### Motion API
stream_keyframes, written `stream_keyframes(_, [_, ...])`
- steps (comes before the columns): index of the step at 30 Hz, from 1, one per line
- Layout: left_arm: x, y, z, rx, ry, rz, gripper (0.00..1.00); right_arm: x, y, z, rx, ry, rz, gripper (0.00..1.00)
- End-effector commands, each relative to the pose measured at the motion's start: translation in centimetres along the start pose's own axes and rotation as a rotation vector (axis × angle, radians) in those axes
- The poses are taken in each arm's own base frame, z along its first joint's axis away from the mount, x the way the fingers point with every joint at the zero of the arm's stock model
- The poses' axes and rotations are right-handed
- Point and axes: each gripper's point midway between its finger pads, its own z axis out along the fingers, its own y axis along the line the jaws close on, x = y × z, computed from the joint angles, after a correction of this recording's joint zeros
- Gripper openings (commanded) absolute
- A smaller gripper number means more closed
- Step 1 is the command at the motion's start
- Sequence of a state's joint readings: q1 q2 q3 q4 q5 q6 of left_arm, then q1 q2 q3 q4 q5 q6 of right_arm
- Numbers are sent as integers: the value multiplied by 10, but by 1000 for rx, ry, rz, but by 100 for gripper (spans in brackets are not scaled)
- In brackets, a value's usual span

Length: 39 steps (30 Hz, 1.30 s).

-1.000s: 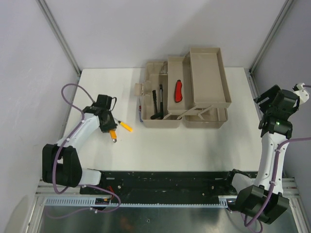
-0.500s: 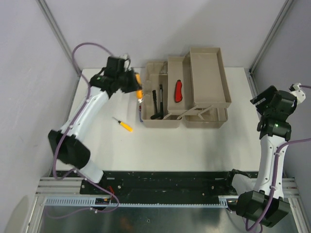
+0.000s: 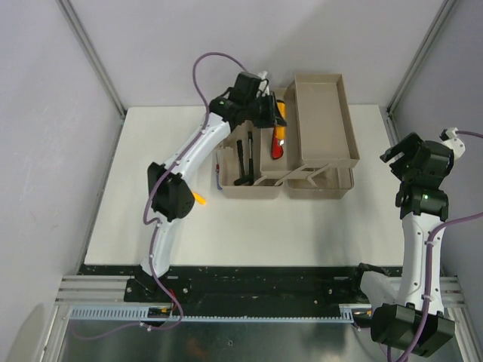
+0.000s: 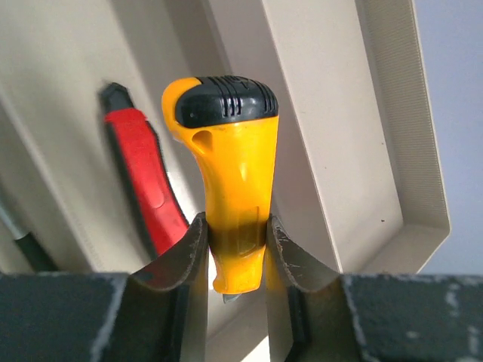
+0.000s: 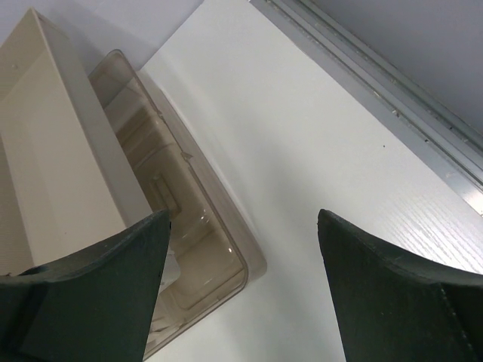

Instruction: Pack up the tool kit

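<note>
The beige toolbox (image 3: 324, 113) stands open at the back of the table with its trays fanned out. My left gripper (image 3: 276, 125) hovers over the middle tray, shut on a yellow-handled tool with a black cap (image 4: 230, 173); in the wrist view the gripper (image 4: 236, 253) pinches the handle's narrow end. A red-handled tool (image 3: 277, 145) (image 4: 147, 188) lies in that tray just below. Two black tools (image 3: 243, 158) lie in the left compartment. My right gripper (image 3: 411, 154) (image 5: 241, 219) hangs open at the table's right edge, beside the translucent lid (image 5: 189, 226), holding nothing.
A small yellow screwdriver (image 3: 199, 199) lies on the white table in front of the toolbox's left corner, partly behind the left arm's elbow. A metal frame rail (image 5: 377, 98) runs along the table's right edge.
My left arm has swung from the table's left side up and right to the toolbox, carrying the yellow-handled tool. The right arm has shifted only slightly.
</note>
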<state>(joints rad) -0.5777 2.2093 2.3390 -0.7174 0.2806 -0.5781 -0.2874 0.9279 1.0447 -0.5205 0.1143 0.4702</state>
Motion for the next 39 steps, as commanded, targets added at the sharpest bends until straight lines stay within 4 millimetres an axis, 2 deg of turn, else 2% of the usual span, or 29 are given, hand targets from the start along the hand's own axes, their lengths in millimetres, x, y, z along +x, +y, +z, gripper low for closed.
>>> stream_keyframes(1, [-2, -30, 14, 97, -12, -24, 0, -5, 8, -11, -31, -22, 4, 83])
stream_keyframes(3, [8, -26, 27, 83, 8, -26, 0, -5, 8, -12, -30, -22, 3, 83])
stream_keyframes(6, [20, -26, 37, 85, 27, -20, 2, -4, 8, -15, -29, -22, 2, 83])
stream_keyframes(13, [37, -12, 49, 27, 49, -34, 26, -7, 5, -24, -19, -42, -1, 83])
stream_keyframes(16, [37, -10, 50, 19, 46, -35, 36, -8, 3, -26, -13, -52, 0, 83])
stream_keyframes(21, [24, -14, 39, 12, 4, -12, 55, -10, 4, -28, -15, -61, 6, 83])
stream_keyframes(24, [13, -21, 27, 19, -30, 9, 61, -11, 5, -27, -17, -62, 10, 83])
stream_keyframes(27, [0, -28, 8, 18, -75, 35, 62, -11, 5, -26, -16, -61, 10, 83])
stream_keyframes(29, [-12, -29, -9, -4, -120, 58, 62, -11, 5, -25, -14, -62, 10, 83])
stream_keyframes(31, [-27, -24, -35, -55, -186, 80, 61, -11, 6, -24, -20, -61, 10, 83])
stream_keyframes(34, [-41, 4, -74, -180, -269, 75, 63, -12, 9, -24, -33, -63, 4, 83])
stream_keyframes(36, [-43, 35, -99, -276, -304, 50, 69, -11, 14, -24, -56, -60, -11, 84])
stream_keyframes(39, [-24, 93, -128, -423, -300, -11, 81, -13, 28, -25, -128, -62, -43, 84])
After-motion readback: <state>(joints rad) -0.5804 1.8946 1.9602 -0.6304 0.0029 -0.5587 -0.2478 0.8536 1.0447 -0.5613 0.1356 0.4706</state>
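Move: The left hand holds the yellow knife. Its free strip in the middle tray, along the right wall, lies about 4 cm to the right, 1 cm back and some 8 cm below. The red knife lies 5 cm to the left of that strip and about level with it; the black-handled tool in the lower bay is some 10 cm left of the hand, 4 cm back and 15 cm down. From the right hand the strip is roughly 28 cm left, 12 cm ahead and 10 cm lower. Down by some 7 cm and rightward by about 4 cm, the left hand lowers the yellow knife into the middle tray beside the red one, tipping only slightly. The fingers then open and let go, and the hand lifts about 9 cm and swings left away from the knife, by roughly 10 cm, turning a little counter-clockwise. ##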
